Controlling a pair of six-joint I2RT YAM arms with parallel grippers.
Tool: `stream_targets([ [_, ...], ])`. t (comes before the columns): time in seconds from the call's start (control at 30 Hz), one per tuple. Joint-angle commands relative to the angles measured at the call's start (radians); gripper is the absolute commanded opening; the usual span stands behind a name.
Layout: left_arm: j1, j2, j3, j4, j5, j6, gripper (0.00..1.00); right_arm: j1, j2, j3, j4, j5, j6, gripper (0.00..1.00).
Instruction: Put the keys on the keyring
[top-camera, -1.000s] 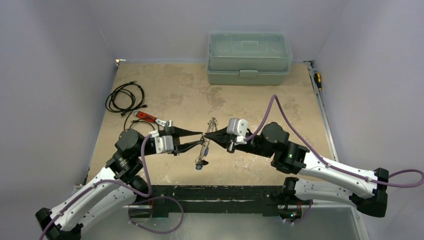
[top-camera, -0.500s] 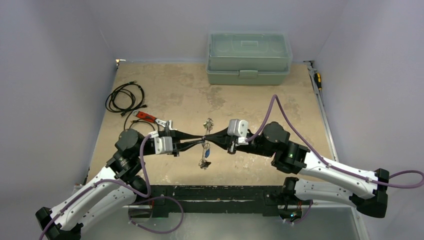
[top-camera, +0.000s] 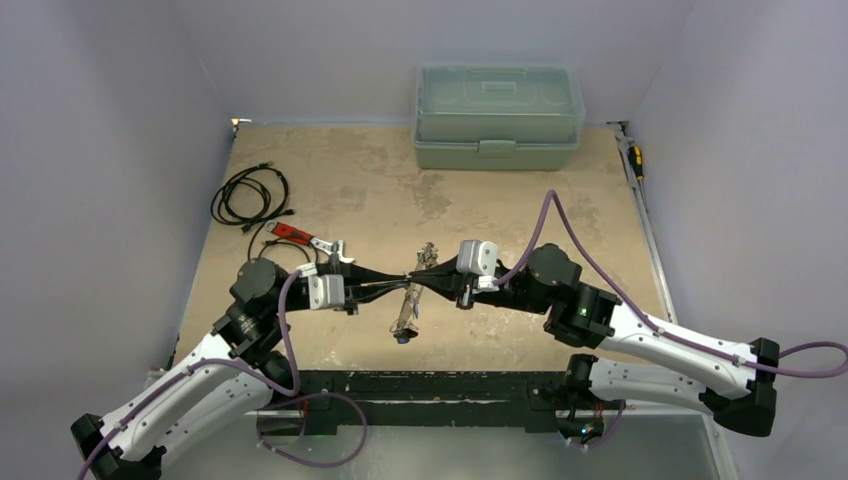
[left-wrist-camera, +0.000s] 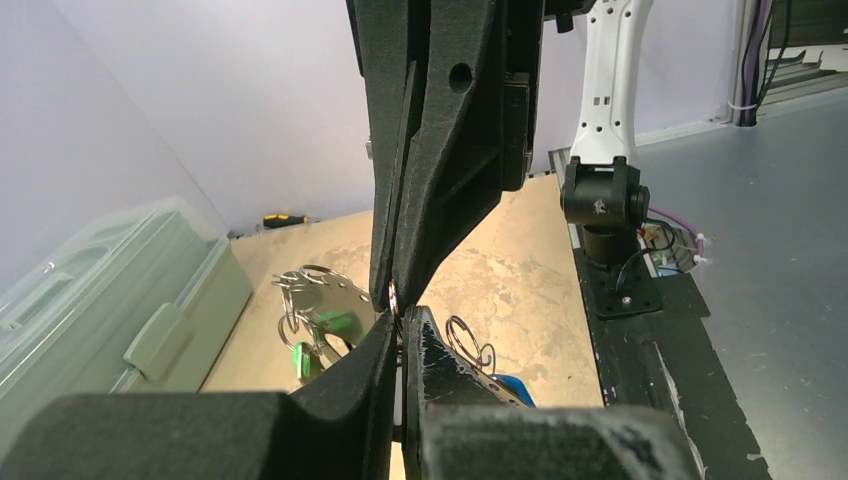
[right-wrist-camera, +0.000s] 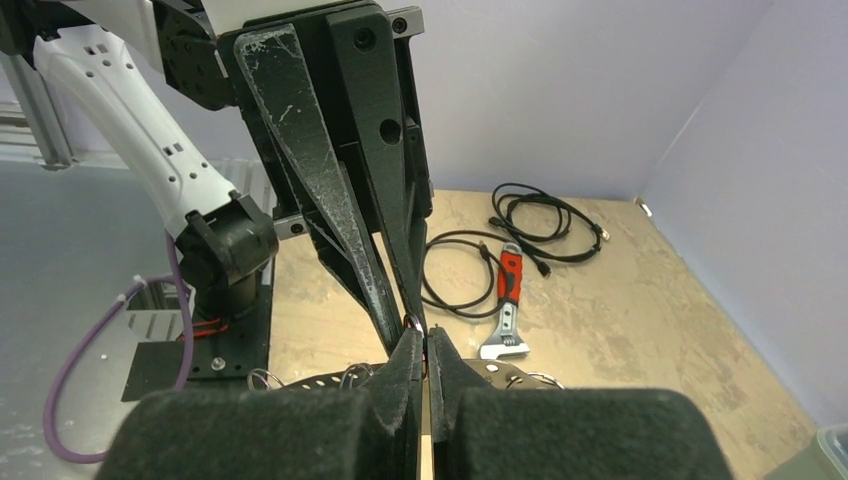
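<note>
The keyring (top-camera: 409, 308) with several keys hangs tilted in mid-air over the table's middle, a blue-headed key (top-camera: 401, 338) at its low end. My left gripper (top-camera: 405, 281) and right gripper (top-camera: 421, 279) meet tip to tip on it, both shut. In the left wrist view the left gripper (left-wrist-camera: 401, 318) is closed on the metal, with a green-headed key (left-wrist-camera: 299, 361) to its left and a blue one (left-wrist-camera: 513, 385) to its right. In the right wrist view the right gripper (right-wrist-camera: 421, 336) pinches a small ring of the keyring (right-wrist-camera: 412, 322). What lies inside the pads is hidden.
A red-handled wrench (top-camera: 301, 236) and a coiled black cable (top-camera: 250, 194) lie at the left, just behind the left arm. A closed green toolbox (top-camera: 498, 117) stands at the back. A screwdriver (top-camera: 634, 160) rests along the right edge.
The left gripper's jaws have closed onto the keyring beside the right gripper's tips. The bunch of keys swung down and then back to a tilt. The right gripper stayed shut.
</note>
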Motion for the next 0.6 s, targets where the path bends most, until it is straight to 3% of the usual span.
stream_targets([
  [0.0,-0.002,-0.002,0.019,-0.011,-0.014,0.030,0.00,0.005,-0.033,0.027,0.069,-0.040,0.009,0.00],
  [0.57,-0.001,0.000,0.031,-0.052,-0.052,0.058,0.00,0.005,0.035,0.252,-0.387,0.012,-0.122,0.37],
])
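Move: The small ring is already pinched in the left fingertips, at that hand's point, with the right fingertips also shut on it, about 1 cm to the right of it. From the left hand, the perforated strip's middle lies some 3 cm back, 1 cm right and 3 cm lower. The strip's far-end keys are about 5 cm ahead and 4 cm right, 3 cm down; the blue-tagged keys are roughly 10 cm back, 1 cm left, 5 cm down. Opening to about a third, the right fingers let go of the small ring; that hand dips slightly, then rises about 1 cm and backs off a little to the right, its fingertips tipping down some 10 degrees. The left hand keeps its pinch on the ring and sinks nearly 2 cm, out from under the right tips, easing slightly forward at the end. ##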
